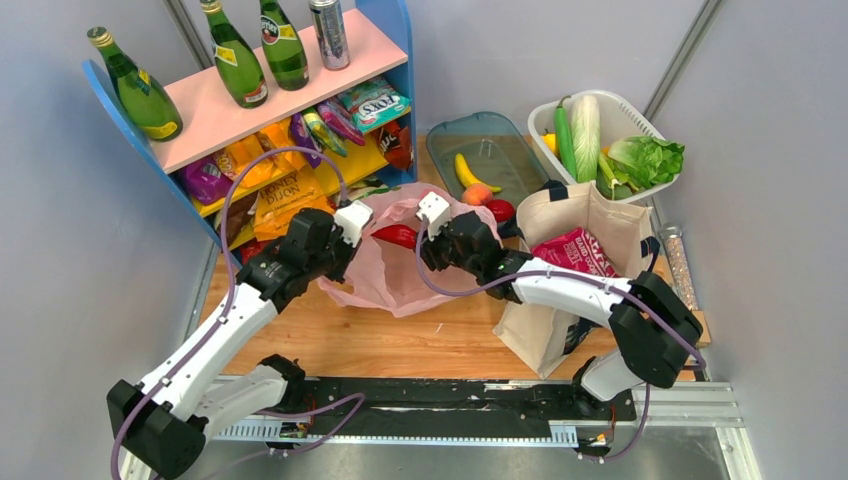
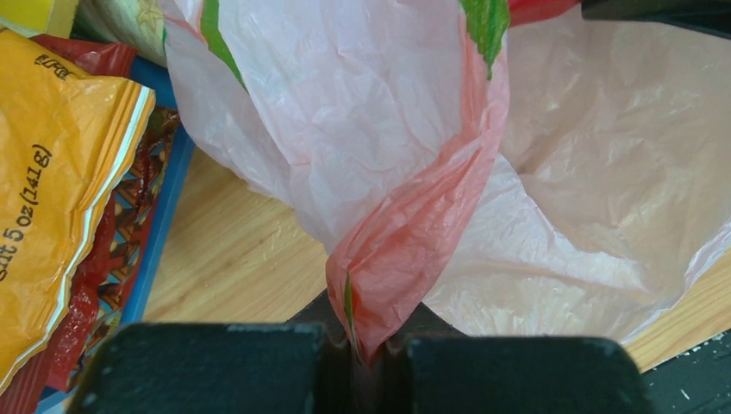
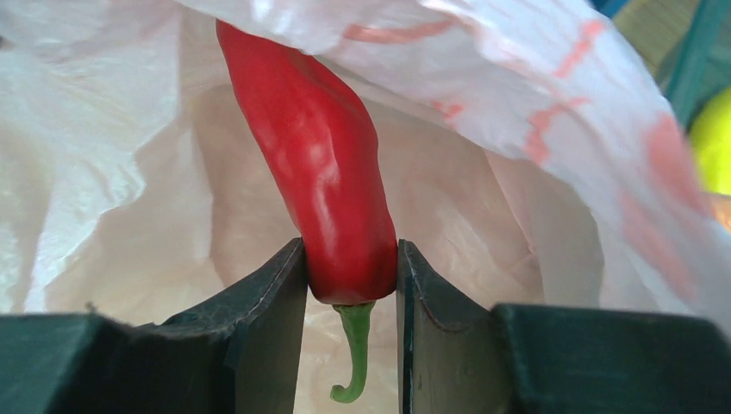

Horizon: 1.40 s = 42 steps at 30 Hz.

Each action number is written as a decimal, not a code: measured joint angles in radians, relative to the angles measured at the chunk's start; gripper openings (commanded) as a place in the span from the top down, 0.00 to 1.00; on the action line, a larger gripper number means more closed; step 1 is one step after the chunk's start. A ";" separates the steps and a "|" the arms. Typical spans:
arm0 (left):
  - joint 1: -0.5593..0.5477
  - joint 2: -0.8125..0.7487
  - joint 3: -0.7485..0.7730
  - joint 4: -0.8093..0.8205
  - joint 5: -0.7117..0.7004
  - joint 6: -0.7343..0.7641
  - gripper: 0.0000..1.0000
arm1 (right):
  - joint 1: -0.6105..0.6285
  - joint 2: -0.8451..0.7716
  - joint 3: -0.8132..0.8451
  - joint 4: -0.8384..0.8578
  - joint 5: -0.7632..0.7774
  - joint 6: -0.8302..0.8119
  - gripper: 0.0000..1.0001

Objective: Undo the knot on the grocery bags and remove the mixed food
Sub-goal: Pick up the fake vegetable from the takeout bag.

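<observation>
The pink plastic bag [image 1: 400, 275] lies open-mouthed on the wooden table between my grippers. My left gripper [image 1: 350, 250] [image 2: 366, 345] is shut on a twisted strip of the bag's edge [image 2: 405, 250], at the bag's left side. My right gripper [image 1: 423, 248] [image 3: 352, 276] reaches into the bag's mouth from the right. It is shut on the stem end of a long red pepper [image 3: 319, 147] [image 1: 397, 236]. No knot shows in any view. The cream canvas tote [image 1: 540, 330] stands to the right with a magenta packet [image 1: 575, 250] in it.
A banana [image 1: 470, 172], a peach [image 1: 477, 193] and a red fruit [image 1: 500, 209] lie in a teal tray [image 1: 500, 140]. A white basket [image 1: 640, 125] holds greens at the back right. A blue-and-pink shelf [image 1: 300, 85] with bottles and crisp packets stands close at the left.
</observation>
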<state>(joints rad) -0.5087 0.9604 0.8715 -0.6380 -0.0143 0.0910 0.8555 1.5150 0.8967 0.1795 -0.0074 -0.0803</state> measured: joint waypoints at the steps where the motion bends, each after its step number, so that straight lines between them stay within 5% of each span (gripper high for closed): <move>1: 0.000 -0.003 0.000 0.000 -0.005 0.000 1.00 | 0.000 0.000 0.000 -0.003 0.025 0.012 1.00; 12: 0.000 -0.017 0.000 0.000 -0.112 -0.014 1.00 | 0.000 -0.106 -0.064 -0.016 0.079 0.053 1.00; 33: 0.002 -0.066 0.000 -0.001 -0.333 -0.051 1.00 | -0.061 -0.418 -0.071 -0.088 -0.446 0.107 1.00; 42: 0.003 -0.109 -0.006 0.000 -0.384 -0.062 1.00 | -0.157 -0.499 0.030 -0.109 -0.276 0.145 1.00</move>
<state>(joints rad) -0.5060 0.8516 0.8654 -0.6380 -0.3981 0.0288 0.6983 1.0164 0.9264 0.0700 -0.2836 0.0647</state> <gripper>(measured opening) 0.007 0.356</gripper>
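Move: The red pepper is already in the right fingers, inside the mouth of the pink bag, whose middle is about 3 cm ahead, 2 cm left and 8 cm below. The white basket it seems bound for stands some 29 cm ahead, 38 cm right; the tray is 28 cm ahead, 13 cm right; the tote bag is 5 cm back, 29 cm right. From the left hand, pinching the bag's rim, the bag's middle lies 8 cm ahead, 11 cm right, the basket 34 cm ahead, 51 cm right. The right hand keeps its pinch on the pepper's stem end and lifts it up out of the bag by about 18 cm, easing right, then drawing back some 9 cm as it rises, and finally climbing faster while coming forward again and farther right, its fingers tipping up by about 25 degrees until nearly level. Meanwhile the left hand, still gripping the rim, draws it some 6 cm left and a little up, swinging about 20 degrees counter-clockwise. ##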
